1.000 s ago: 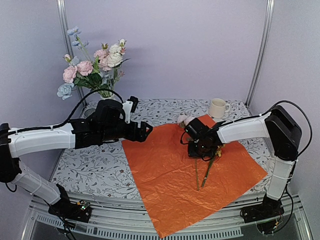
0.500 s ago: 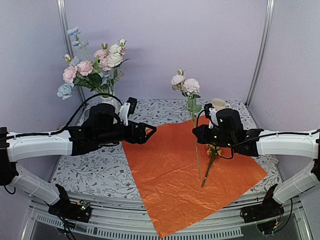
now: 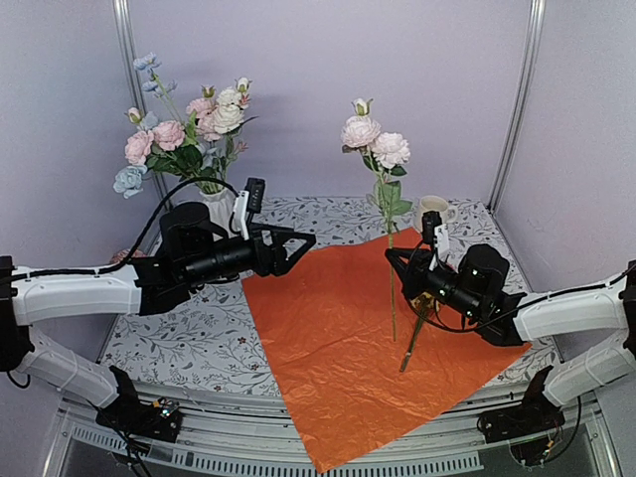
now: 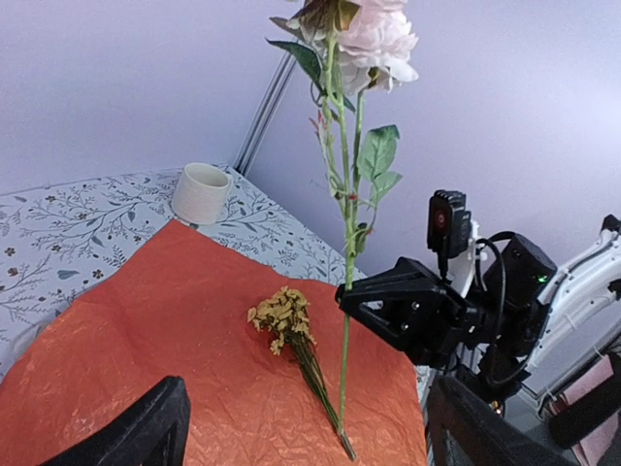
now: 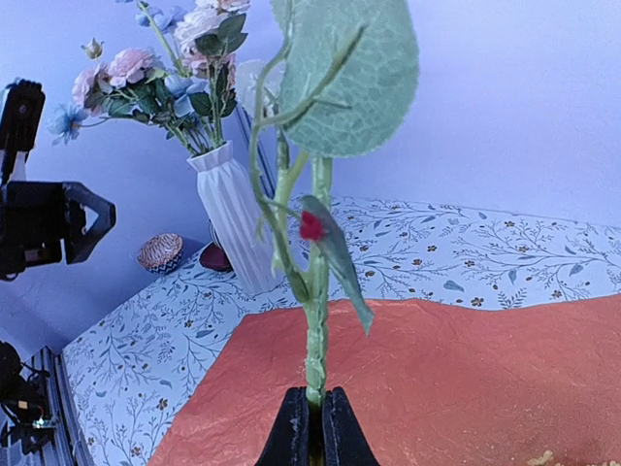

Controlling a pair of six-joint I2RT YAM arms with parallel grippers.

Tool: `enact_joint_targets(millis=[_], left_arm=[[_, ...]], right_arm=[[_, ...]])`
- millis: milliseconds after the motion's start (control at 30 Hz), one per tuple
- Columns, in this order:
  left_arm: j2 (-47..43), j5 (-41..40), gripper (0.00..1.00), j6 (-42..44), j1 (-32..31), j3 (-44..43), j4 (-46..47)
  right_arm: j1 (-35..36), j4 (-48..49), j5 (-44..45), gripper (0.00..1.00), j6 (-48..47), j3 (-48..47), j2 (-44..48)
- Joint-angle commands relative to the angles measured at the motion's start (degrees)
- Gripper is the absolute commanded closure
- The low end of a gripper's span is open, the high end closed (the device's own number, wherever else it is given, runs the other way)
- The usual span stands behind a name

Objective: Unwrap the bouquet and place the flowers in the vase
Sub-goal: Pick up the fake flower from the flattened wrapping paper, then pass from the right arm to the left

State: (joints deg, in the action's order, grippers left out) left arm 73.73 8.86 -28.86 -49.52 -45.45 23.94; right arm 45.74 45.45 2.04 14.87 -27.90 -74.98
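Note:
The bouquet's orange paper (image 3: 328, 338) lies spread flat on the table. My right gripper (image 3: 394, 260) is shut on the green stem of a pink-flowered stalk (image 3: 374, 141), holding it upright with its foot above the paper. From the right wrist, the stem (image 5: 315, 330) rises out of the closed fingertips (image 5: 299, 434). A small yellow sprig (image 3: 417, 323) lies loose on the paper beside it. My left gripper (image 3: 301, 248) is open at the paper's left corner, facing the stalk (image 4: 346, 243). The white ribbed vase (image 3: 217, 211) stands at the back left, holding several flowers.
A cream mug (image 3: 432, 213) stands at the back right, just past the paper. A striped cup (image 5: 160, 250) and a red saucer (image 5: 215, 258) sit next to the vase (image 5: 233, 218). Metal frame posts (image 3: 519, 99) rise at the back corners.
My right arm has lifted the pink stalk from lying on the paper to standing upright. My left gripper has reached slightly right and narrowed a little.

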Motion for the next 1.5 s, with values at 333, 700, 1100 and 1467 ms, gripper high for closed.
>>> enact_joint_targets(millis=[333, 700, 1100, 1467], left_arm=[[8.6, 0.3, 0.18, -1.1, -4.1, 1.1, 16.6], [18.1, 0.6, 0.38, 1.4, -6.2, -4.4, 21.9], [24.7, 5.0, 0.51, 0.2, -7.5, -8.5, 24.6], [28.0, 6.0, 0.62, -0.7, -7.7, -11.0, 23.8]], right_arm=[[0.0, 9.9, -13.8, 0.98, -4.3, 2.2, -5.5], [0.0, 9.7, -18.7, 0.98, -5.6, 0.9, -7.3], [0.1, 9.6, -19.3, 0.98, -5.4, 0.6, -7.6], [0.1, 9.5, -20.0, 0.97, -5.5, 0.2, -7.9]])
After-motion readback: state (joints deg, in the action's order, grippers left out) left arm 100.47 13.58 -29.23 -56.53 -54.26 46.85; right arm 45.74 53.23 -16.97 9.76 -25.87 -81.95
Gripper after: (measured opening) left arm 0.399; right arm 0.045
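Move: From my left hand, the fake flower's upright stem, already pinched in my right hand, is about 17 cm to the right, 4 cm ahead and some 3 cm lower. My right hand holds that stem just below its middle. From my right hand, the yellow flowers lie roughly 8 cm right, level, and 21 cm below; the mug is 28 cm ahead, 16 cm right, 17 cm below; the wrapping paper's middle is 5 cm back, straight below. I bring both hands together on the stem: my left goes about 11 cm right and some 4 cm down to just above my right fingers, closing from wide open to under half open around the stem. My right keeps its pinch, draws the flower 4 cm back, 4 cm left and 3 cm down towards my left while turning counter-clockwise some 20 degrees, then holds still. ##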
